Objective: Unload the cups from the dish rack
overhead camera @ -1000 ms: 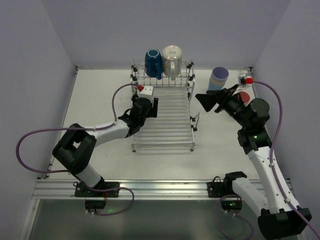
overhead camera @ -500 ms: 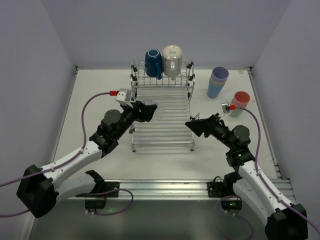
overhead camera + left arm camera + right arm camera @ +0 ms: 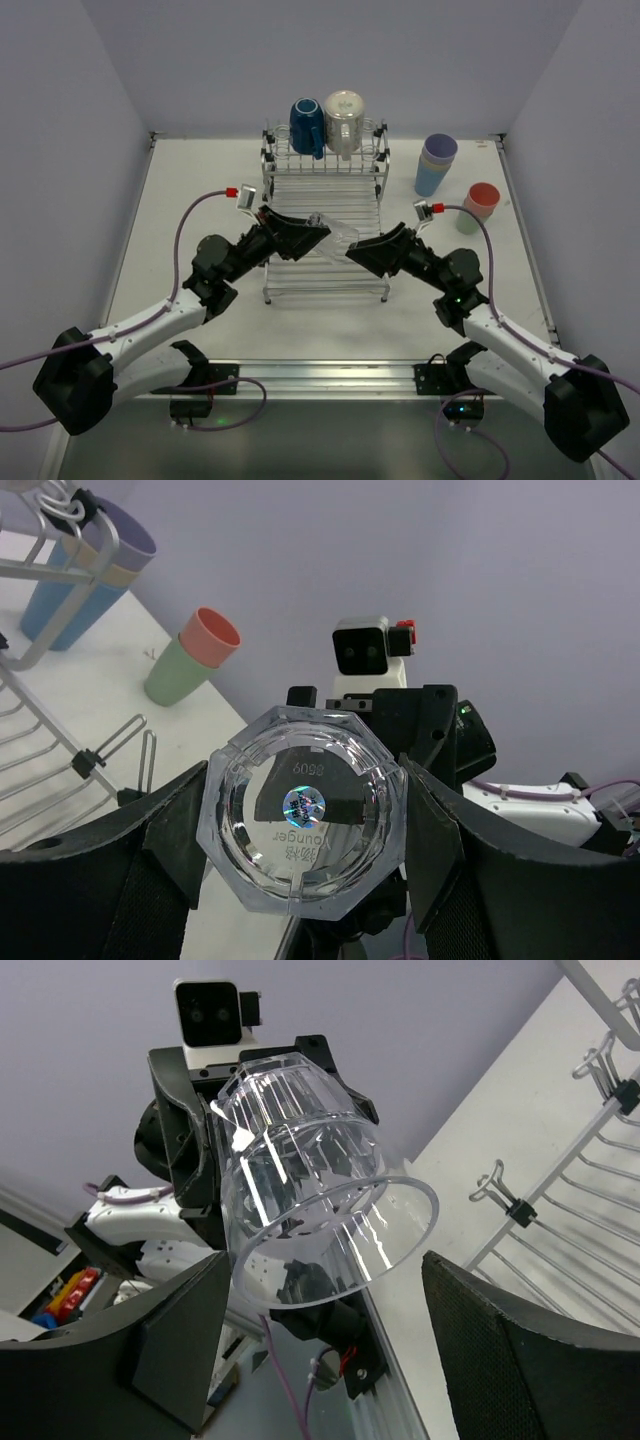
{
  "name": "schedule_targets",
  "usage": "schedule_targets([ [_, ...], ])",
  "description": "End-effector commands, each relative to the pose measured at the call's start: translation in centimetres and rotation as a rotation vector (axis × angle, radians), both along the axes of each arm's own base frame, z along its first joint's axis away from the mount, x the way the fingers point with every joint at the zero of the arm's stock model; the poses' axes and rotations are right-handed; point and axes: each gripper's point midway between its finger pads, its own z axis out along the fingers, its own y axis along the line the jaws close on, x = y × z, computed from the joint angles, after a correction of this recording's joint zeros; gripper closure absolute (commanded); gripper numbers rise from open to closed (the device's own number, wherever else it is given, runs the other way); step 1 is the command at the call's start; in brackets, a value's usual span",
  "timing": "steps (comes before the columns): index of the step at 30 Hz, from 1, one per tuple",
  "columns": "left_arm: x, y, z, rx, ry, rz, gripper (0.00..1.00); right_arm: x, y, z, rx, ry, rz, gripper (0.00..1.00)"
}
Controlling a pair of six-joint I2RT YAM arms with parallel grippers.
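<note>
A clear cup [image 3: 337, 229] hangs tilted on its side above the dish rack [image 3: 325, 190], with my left gripper [image 3: 312, 232] shut on it near its base. The left wrist view shows its faceted bottom [image 3: 305, 820] pinched between both fingers [image 3: 170, 835]. My right gripper [image 3: 358, 250] is open and faces the cup's mouth. In the right wrist view the rim [image 3: 330, 1225] lies ahead of the spread fingers [image 3: 520, 1350], touching neither. A dark-blue mug [image 3: 306, 126] and a glass mug [image 3: 343, 122] stand upside down on the rack's raised far tier.
A stack of lavender, tan and light blue cups [image 3: 436, 163] stands right of the rack, and a pink cup on a green one [image 3: 480, 205] sits nearer the right wall. The rack's wire handle [image 3: 392, 243] juts out on its right side.
The left arm lifted the clear cup off the rack and turned it rightward. The right arm swung in from the far right and now faces the cup's open end.
</note>
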Motion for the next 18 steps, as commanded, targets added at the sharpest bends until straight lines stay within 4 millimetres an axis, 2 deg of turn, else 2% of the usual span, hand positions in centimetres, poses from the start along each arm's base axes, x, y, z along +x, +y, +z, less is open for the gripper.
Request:
schedule_targets([
  [1, -2.5, -0.3, 4.0, -0.13, -0.092, -0.097, 0.61, 0.6, 0.1, 5.2, 0.115, -0.128, -0.014, 0.21],
  [2, -2.4, -0.6, 3.7, -0.125, -0.085, -0.098, 0.61, 0.4, 0.2, 6.4, 0.14, -0.161, -0.002, 0.25],
  [4, -2.5, -1.0, 3.3, -0.114, -0.083, -0.102, 0.61, 0.5, 0.5, 7.0, 0.162, -0.16, 0.018, 0.44],
  [5, -2.3, -1.2, 2.7, -0.104, -0.072, -0.1, 0.61, 0.4, 0.5, 8.1, 0.184, -0.189, 0.023, 0.54],
  [7, -2.2, -1.4, 2.1, -0.093, -0.067, -0.094, 0.58, 0.6, 0.7, 8.5, 0.195, -0.189, 0.029, 0.69],
  [10, -2.2, -1.6, 1.7, -0.08, -0.068, -0.093, 0.39, 1.3, 0.6, 9.0, 0.209, -0.183, 0.002, 0.95],
  [11, -2.2, -1.6, 1.6, -0.072, -0.065, -0.093, 0.25, 1.5, 0.5, 9.0, 0.207, -0.179, -0.015, 0.98],
  [13, -2.1, -1.5, 1.5, -0.041, -0.078, -0.079, 0.13, 2.0, 0.3, 8.3, 0.165, -0.146, -0.052, 1.0],
  [14, -2.3, -1.1, 2.2, -0.035, -0.099, -0.064, 0.05, 2.4, 0.1, 8.0, 0.12, -0.169, -0.089, 1.0],
  [15, -1.6, -0.8, 1.8, 0.011, -0.074, -0.028, 0.03, 2.9, -0.2, 7.8, 0.084, -0.172, -0.129, 1.0],
  [16, -1.8, -0.2, 2.5, 0.039, -0.123, 0.0, 0.01, 2.9, -0.5, 6.9, 0.001, -0.119, -0.157, 1.0],
  [17, -1.7, 0.2, 2.8, 0.065, -0.132, 0.022, 0.0, 3.4, -1.0, 5.9, -0.094, -0.149, -0.207, 1.0],
  [18, -1.1, 0.6, 1.1, 0.149, -0.083, 0.059, 0.0, 4.5, -2.2, 5.5, -0.157, -0.143, -0.298, 1.0],
])
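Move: Just in front of the right hand's open fingers is the clear cup, its mouth towards them, the middle about 4 cm left, 2 cm ahead and 3 cm above. The left hand already holds the cup by its base end, the middle some 4 cm to that hand's right and 2 cm ahead. From the right hand, the rack's lower shelf lies roughly 13 cm ahead, 5 cm left and 17 cm below; the red-green stack about 20 cm ahead, 29 cm right and 20 cm below. Rising about 5 cm to the mouth of the clear cup, the right hand closes its wide-open fingers almost fully and pinches the thin wall at the rim. Only then does the left hand, staying nearly in place around the base, open fully and let go, while the right keeps its pinch and eases down slightly. ##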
